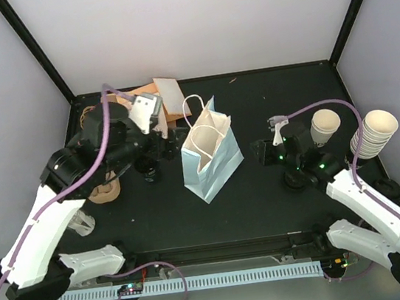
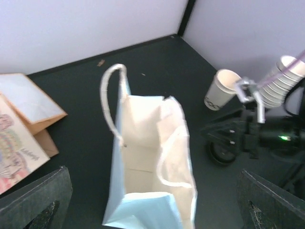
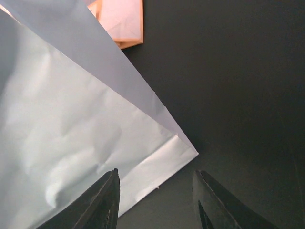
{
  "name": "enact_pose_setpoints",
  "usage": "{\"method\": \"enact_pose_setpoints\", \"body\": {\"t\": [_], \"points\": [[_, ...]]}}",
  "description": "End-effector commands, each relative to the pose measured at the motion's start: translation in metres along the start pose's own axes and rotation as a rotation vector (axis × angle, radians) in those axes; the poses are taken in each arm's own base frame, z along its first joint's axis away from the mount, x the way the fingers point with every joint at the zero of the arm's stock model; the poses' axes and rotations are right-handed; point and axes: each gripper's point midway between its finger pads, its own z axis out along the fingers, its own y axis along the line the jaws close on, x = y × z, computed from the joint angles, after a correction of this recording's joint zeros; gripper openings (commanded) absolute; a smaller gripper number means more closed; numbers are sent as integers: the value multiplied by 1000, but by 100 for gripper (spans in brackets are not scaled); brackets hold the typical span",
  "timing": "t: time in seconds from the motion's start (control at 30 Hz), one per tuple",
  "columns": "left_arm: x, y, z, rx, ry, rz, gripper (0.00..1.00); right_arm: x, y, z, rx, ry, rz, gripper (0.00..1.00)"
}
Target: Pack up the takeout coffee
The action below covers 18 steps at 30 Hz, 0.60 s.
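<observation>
A light blue paper bag (image 1: 212, 156) stands open in the middle of the table; its cream inside (image 2: 143, 167) shows nothing in it. A loose cup lid shows as a black disc (image 2: 221, 150) on the table, right of the bag and under the right arm's wrist. My left gripper (image 1: 162, 155) hovers at the bag's left side with its fingers (image 2: 43, 205) spread wide, holding nothing. My right gripper (image 1: 264, 153) is just right of the bag. It is open, and the bag's side and lower corner (image 3: 162, 157) lie beyond its fingertips (image 3: 108, 191).
A lidless cream cup (image 1: 325, 126) and a stack of cream cups (image 1: 376, 132) stand at the right edge. A brown pulp carrier (image 1: 105, 189) sits under the left arm. Flat paper bags (image 1: 166, 95) lie at the back left.
</observation>
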Motion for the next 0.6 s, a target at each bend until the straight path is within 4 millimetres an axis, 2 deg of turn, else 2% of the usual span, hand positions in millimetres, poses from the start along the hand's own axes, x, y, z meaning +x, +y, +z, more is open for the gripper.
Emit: {"method": "enact_pose_setpoints", "body": {"t": [0.0,0.07,0.13,0.2,0.27,0.3,0.57], "points": [[4,30,-5,-31,-2,-75,98,-16,10,-13,0,8,8,45],[8,43,-2,-35,-1,-109,99,-24,4,-18,56,-3,53,44],[14,53,1,-52,-1,-135,99,-34,2,-25,90,-18,75,48],[19,62,5,-63,-2,-159,99,-43,9,-30,74,-26,62,68],[24,67,10,-41,3,-182,99,-51,19,-35,41,-38,35,93],[26,69,13,-34,5,-196,99,-53,22,-37,27,-44,30,99],[38,84,28,-70,1,-193,98,-50,71,-43,-230,22,-57,100]]}}
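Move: The open paper bag stands about 9 cm ahead of the left hand and 9 cm to its right, its middle some 27 cm lower. From that hand the black cup is around 12 cm ahead, 10 cm left and 35 cm down. From the right hand the bag is about 12 cm left, 4 cm ahead and 7 cm down; the black lid lies 10 cm right, 1 cm ahead, 18 cm down, and the paper cup 20 cm right, 12 cm ahead, 14 cm down. Swinging left and forward first, then sinking about 8 cm, the empty left hand comes down on the bag's left side, tipping down and turning slightly counter-clockwise, its fingers staying wide open. The right hand rises about 7 cm beside the bag's right side and spreads its fingers from half to fully open, edging left at the end. ##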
